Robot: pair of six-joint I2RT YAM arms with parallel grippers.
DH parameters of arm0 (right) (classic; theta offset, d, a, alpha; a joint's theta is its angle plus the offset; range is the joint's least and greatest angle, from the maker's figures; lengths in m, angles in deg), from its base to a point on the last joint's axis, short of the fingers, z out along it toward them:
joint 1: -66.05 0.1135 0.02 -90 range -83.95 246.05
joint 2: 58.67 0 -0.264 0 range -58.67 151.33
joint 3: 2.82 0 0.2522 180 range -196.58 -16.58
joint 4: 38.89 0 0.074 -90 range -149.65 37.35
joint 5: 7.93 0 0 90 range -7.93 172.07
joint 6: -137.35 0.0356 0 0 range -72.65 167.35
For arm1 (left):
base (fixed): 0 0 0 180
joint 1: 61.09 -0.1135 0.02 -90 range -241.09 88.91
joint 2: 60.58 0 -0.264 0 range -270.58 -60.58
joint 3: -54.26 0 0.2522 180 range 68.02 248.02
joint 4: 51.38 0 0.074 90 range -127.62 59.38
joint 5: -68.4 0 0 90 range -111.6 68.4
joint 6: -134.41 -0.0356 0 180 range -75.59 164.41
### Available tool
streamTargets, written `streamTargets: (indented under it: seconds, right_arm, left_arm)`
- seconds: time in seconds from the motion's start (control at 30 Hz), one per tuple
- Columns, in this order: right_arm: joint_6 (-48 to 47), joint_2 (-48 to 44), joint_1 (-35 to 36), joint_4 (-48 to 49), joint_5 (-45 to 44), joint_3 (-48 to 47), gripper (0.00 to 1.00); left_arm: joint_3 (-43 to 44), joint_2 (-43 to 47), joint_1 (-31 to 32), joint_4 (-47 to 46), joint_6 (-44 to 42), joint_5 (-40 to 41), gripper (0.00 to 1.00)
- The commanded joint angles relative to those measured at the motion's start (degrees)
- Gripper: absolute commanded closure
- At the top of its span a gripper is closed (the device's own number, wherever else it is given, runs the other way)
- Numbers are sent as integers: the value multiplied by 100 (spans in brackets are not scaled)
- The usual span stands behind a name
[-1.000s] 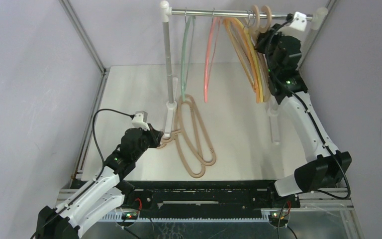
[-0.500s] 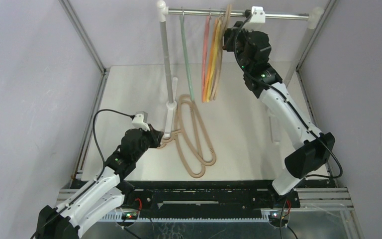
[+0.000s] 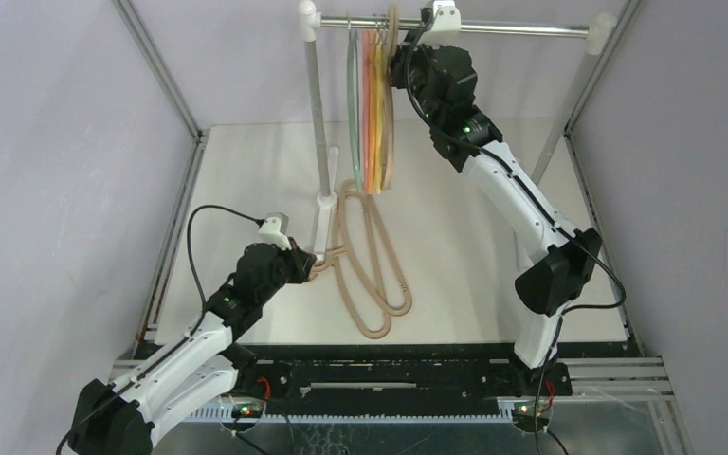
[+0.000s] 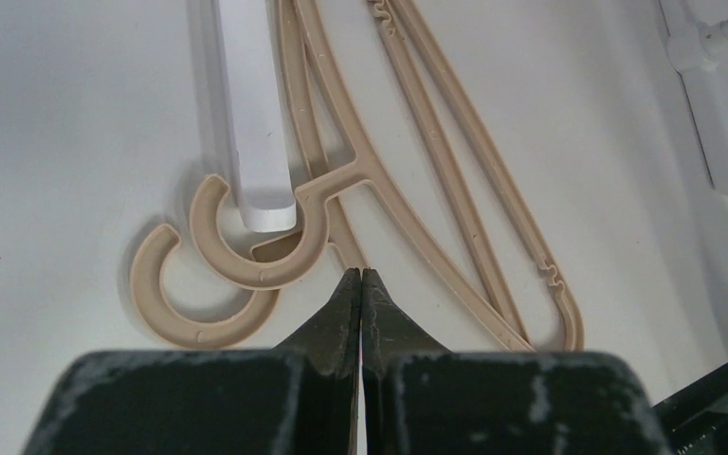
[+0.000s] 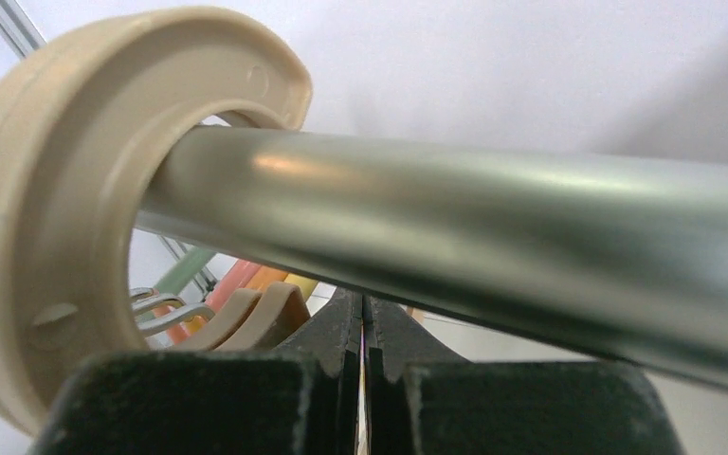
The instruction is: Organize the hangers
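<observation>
Two thick beige hangers (image 3: pixel 374 275) lie flat on the table, their big hooks (image 4: pixel 261 277) curled around the rack's white foot (image 4: pixel 251 114). My left gripper (image 3: pixel 309 264) is shut and empty; its tips (image 4: pixel 361 273) rest just short of the nearer hanger's neck. On the silver rail (image 3: pixel 512 30) a tight bunch of hangers (image 3: pixel 374 123) hangs near the left post: pale green (image 3: pixel 351 104), pink, orange, yellow and beige (image 3: pixel 390 114). My right gripper (image 3: pixel 401 68) is shut with nothing held, pressed against the bunch's right side. Its tips (image 5: pixel 362 299) sit just under the rail (image 5: pixel 483 218), beside a beige hook (image 5: pixel 57 190).
The rack's left post (image 3: pixel 317 123) stands in a white base (image 3: pixel 322 227) by my left gripper. Its right post (image 3: pixel 583 76) and foot (image 3: pixel 524 246) stand near the right wall. Purple walls and metal frame bars enclose the white table (image 3: pixel 455 190).
My right arm has swept left along the rail, sliding the hanging hangers from the right end into a tight bunch by the left post. My left arm has barely shifted.
</observation>
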Motion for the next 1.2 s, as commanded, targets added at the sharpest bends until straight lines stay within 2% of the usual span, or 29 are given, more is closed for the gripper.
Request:
streamTargets:
  seconds: [0.0,0.3,0.5,0.63,0.77,0.83,0.9,0.97,1.03,1.17]
  right_arm:
    - [-49,188,158,20,102,-518,100]
    - [80,592,443,-119,171,-995,100]
    - [1,1046,670,-430,56,-1653,100]
    - [-63,1031,688,-506,-144,-1639,100]
    - [-119,676,620,-513,-320,-1231,100]
    - [-80,395,544,-493,-367,-837,89]
    - [-58,12,475,-313,-421,-316,69]
    - [-71,-436,425,27,-598,384,37]
    - [-179,-872,422,324,-832,1014,17]
    - [-288,-1660,380,392,-1267,1938,3]
  left_arm:
    - [100,47,17,-277,-117,-150,100]
    - [159,-124,24,-342,-118,-234,100]
    - [190,-186,30,-348,-147,-262,100]
    - [189,-129,29,-313,-153,-224,100]
    - [179,-143,30,-301,-153,-204,100]
    - [177,-151,28,-272,-155,-176,99]
    - [179,-139,25,-252,-170,-169,89]
    - [172,-112,30,-231,-186,-147,82]
    - [173,-75,25,-185,-206,-68,71]
    - [125,29,38,-155,-215,64,60]
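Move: The nearer tan hanger's hook on the rod is about 3 cm to my right hand's left, some 2 cm back and 3 cm above it. The rod crosses 4 cm above my fingers and 2 cm back. The yellow hanger's hook is about 2 cm farther left than the tan one; the green is about 7. My left hand has the upper table hanger's hook some 5 cm ahead, 2 left and 7 below. My right fingers, still shut, keep sweeping the hung row left along the rod towards its left post, about 7.5 cm more. Then I reverse: the hand comes free of the tan hanger, swings some 8 cm right while sinking about 4.5 cm and drawing back 3.5 cm, fingers spreading wide. My left hand stays over the table hooks, its fingers starting to part. ##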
